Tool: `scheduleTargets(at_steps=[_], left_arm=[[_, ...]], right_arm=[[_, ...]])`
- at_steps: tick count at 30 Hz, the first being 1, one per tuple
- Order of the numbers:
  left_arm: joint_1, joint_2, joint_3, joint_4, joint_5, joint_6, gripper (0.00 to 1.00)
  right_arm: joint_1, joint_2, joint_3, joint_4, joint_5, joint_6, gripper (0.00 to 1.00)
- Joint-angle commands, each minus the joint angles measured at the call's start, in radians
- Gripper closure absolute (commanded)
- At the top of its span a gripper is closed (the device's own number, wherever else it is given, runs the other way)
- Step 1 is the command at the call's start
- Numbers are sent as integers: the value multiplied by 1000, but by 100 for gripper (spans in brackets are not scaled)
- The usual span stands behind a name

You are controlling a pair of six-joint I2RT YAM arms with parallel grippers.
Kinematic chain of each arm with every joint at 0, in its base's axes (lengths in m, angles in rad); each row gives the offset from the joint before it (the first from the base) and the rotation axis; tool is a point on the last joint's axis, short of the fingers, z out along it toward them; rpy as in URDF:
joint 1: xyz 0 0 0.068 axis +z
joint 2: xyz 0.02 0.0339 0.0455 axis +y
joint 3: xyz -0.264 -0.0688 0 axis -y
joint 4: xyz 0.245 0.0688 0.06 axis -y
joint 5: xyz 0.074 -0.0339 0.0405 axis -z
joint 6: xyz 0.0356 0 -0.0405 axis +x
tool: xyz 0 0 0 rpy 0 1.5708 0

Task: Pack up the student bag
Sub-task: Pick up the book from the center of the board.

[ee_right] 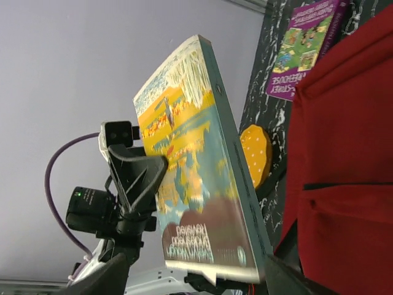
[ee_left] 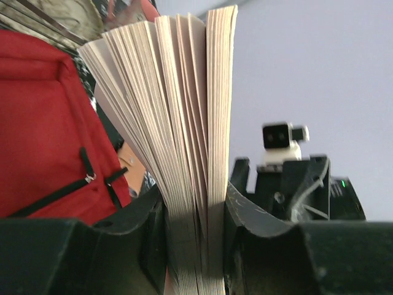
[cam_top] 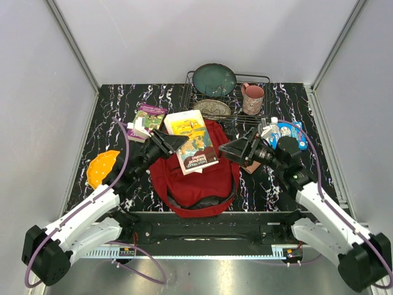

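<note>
The student bag (cam_top: 199, 184) is a red backpack lying flat in the middle of the table, with its opening toward the arms. Above its far half hangs a paperback book (cam_top: 191, 142) with a yellow and teal cover. My left gripper (cam_top: 171, 142) is shut on the book's left edge. In the left wrist view the fanned pages (ee_left: 178, 92) are clamped between the jaws of this gripper (ee_left: 195, 212), with red bag fabric (ee_left: 43, 123) to the left. My right gripper (cam_top: 236, 150) stands open at the book's right edge. In the right wrist view its gripper (ee_right: 193, 284) straddles the book (ee_right: 196, 172) without pinching it.
A purple book (cam_top: 149, 118) and an orange bun-shaped toy (cam_top: 101, 167) lie to the left. A wire rack (cam_top: 265, 78) at the back holds a green plate (cam_top: 214, 80), with a patterned dish (cam_top: 212, 108) and pink mug (cam_top: 252, 98) beside it. A blue-white packet (cam_top: 288, 132) lies on the right.
</note>
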Motion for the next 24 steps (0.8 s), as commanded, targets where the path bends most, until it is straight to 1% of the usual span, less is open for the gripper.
scheduleTargets(at_steps=[1,2,4,5,6,8,10,14,18,20,24], left_arm=[[6,-66,0,141,-192,-64,100],[6,-75,-6,150,-221,-67,100],[4,-78,-11,172,-232,-67,100],[4,-77,-14,180,-241,-65,100],[4,-75,-18,204,-241,-67,100],[3,-67,-33,229,-242,-81,100],[3,-60,-40,250,-238,-93,100],[-2,-49,-52,267,-228,-110,100],[-9,-60,-60,256,-235,-107,100],[-13,-67,-60,247,-233,-104,100],[-11,-106,-61,200,-252,-88,100]], right_arm=[[28,-119,-65,-85,206,72,8],[34,-143,-106,-76,220,130,8],[58,-150,-143,-16,246,176,8],[69,-139,-168,5,252,214,8],[81,-127,-176,59,261,227,8],[121,-75,-176,101,269,255,8],[158,-33,-170,176,292,258,8],[252,103,-140,318,332,265,7],[293,192,-110,442,352,261,7],[302,234,-96,473,349,256,8],[306,257,-91,507,356,255,8]])
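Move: At the right hand's left, the upright-held book has its middle about 12 cm away, some 3 cm farther out and at nearly the same height. Beneath it the red bag is centred about 11 cm left, 2 cm ahead and 20 cm below; the wallet is some 15 cm right, 3 cm ahead and 22 cm below. The left hand already grips the book, whose middle is roughly 3 cm to its right, level fore and aft and in height. Dipping about 6 cm after a slight drift right, the empty, wide-open right hand then sweeps left some 7 cm towards the book's near right corner, its wrist rolling about 15 degrees. The left hand keeps its pinch, carries the book about 3 cm left and 2 cm forward while turning it counter-clockwise, then holds it nearly still. Contact by the right fingers can't be seen. ##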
